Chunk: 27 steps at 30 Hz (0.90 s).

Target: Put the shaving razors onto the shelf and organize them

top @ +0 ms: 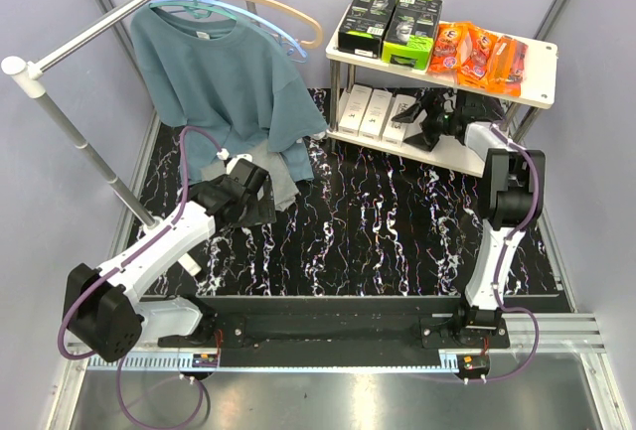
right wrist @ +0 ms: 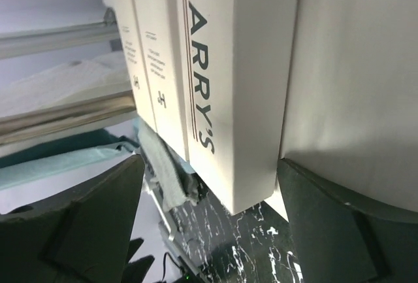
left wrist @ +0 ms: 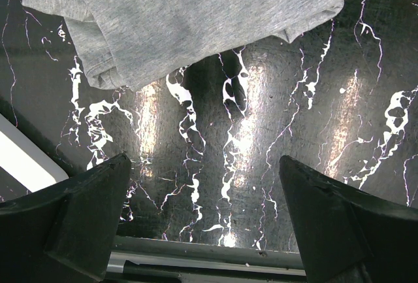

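The shelf [top: 538, 55] stands at the back right. Its top board carries two black-and-lime razor boxes [top: 388, 19] and flat orange blister packs [top: 479, 55]. Three slim white HARRY'S boxes [top: 377, 112] lie side by side on the lower board. My right gripper [top: 425, 128] reaches onto that board at the rightmost box. In the right wrist view its jaws stand open, the HARRY'S box [right wrist: 225, 80] between them with a gap at the left finger [right wrist: 98, 217]. My left gripper [top: 250, 198] hovers open over the black marbled table, empty, in the left wrist view [left wrist: 206, 178].
A folded grey cloth [left wrist: 196, 15] lies just beyond the left gripper. A teal shirt [top: 219, 72] hangs from a metal clothes rail [top: 89, 38] with hangers at the back left. Grey curtain walls close in the table.
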Each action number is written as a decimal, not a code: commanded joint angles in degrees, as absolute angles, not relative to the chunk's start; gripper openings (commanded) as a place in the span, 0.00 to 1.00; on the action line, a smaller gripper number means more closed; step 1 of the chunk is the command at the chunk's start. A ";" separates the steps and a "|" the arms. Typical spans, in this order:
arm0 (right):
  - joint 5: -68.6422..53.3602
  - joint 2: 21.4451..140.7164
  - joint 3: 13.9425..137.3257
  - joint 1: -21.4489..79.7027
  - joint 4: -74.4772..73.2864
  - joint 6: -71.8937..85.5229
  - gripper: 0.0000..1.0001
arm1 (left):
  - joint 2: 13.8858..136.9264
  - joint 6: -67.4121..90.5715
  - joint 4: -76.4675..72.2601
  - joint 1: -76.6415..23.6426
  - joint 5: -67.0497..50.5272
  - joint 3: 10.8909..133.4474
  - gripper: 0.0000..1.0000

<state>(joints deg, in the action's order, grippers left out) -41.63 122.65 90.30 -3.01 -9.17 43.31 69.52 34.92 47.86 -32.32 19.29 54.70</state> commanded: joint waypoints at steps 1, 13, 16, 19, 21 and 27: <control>-29.19 120.50 87.89 -3.08 -16.96 39.64 0.95 | 69.26 34.72 46.06 -32.69 19.42 54.67 0.99; -31.10 117.95 85.44 -2.90 -15.04 39.73 0.96 | 68.91 34.89 45.97 -32.61 19.25 54.58 0.99; -31.64 116.55 83.41 -2.20 -13.63 39.11 0.96 | 68.56 34.89 45.97 -32.61 18.72 54.67 0.99; -32.16 113.40 77.90 -1.23 -10.83 38.76 0.97 | 67.68 34.81 45.97 -32.61 18.37 54.67 0.99; -33.04 111.81 75.33 -0.71 -8.89 38.76 0.97 | 66.89 34.89 46.06 -32.61 18.02 54.67 0.99; -33.13 103.64 66.11 0.95 -6.51 37.79 0.97 | 65.31 35.51 46.32 -32.78 17.32 54.23 0.99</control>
<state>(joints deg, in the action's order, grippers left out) -33.93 108.33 71.59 -0.93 -5.78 40.03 67.59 34.96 47.88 -32.38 18.33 54.70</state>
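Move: The Harry's box just set on the lower shelf lies right by the open right hand, its middle about 4 cm ahead, 2 cm to the left and 1 cm below. Two more white boxes stand beside it on its left, roughly 8 and 13 cm left of the hand and 5 cm ahead. From the idle left hand, the Harry's box is some 29 cm ahead, 33 cm to the right and 3 cm lower. The Harry's box, already released, is left on the lower shelf: the right hand, fingers staying wide open, first eases about 2 cm to the right with a small wrist turn, then draws back towards the robot with gathering speed, some 6 cm in all, drifting left again as it pulls its fingers clear of the box's near end. ##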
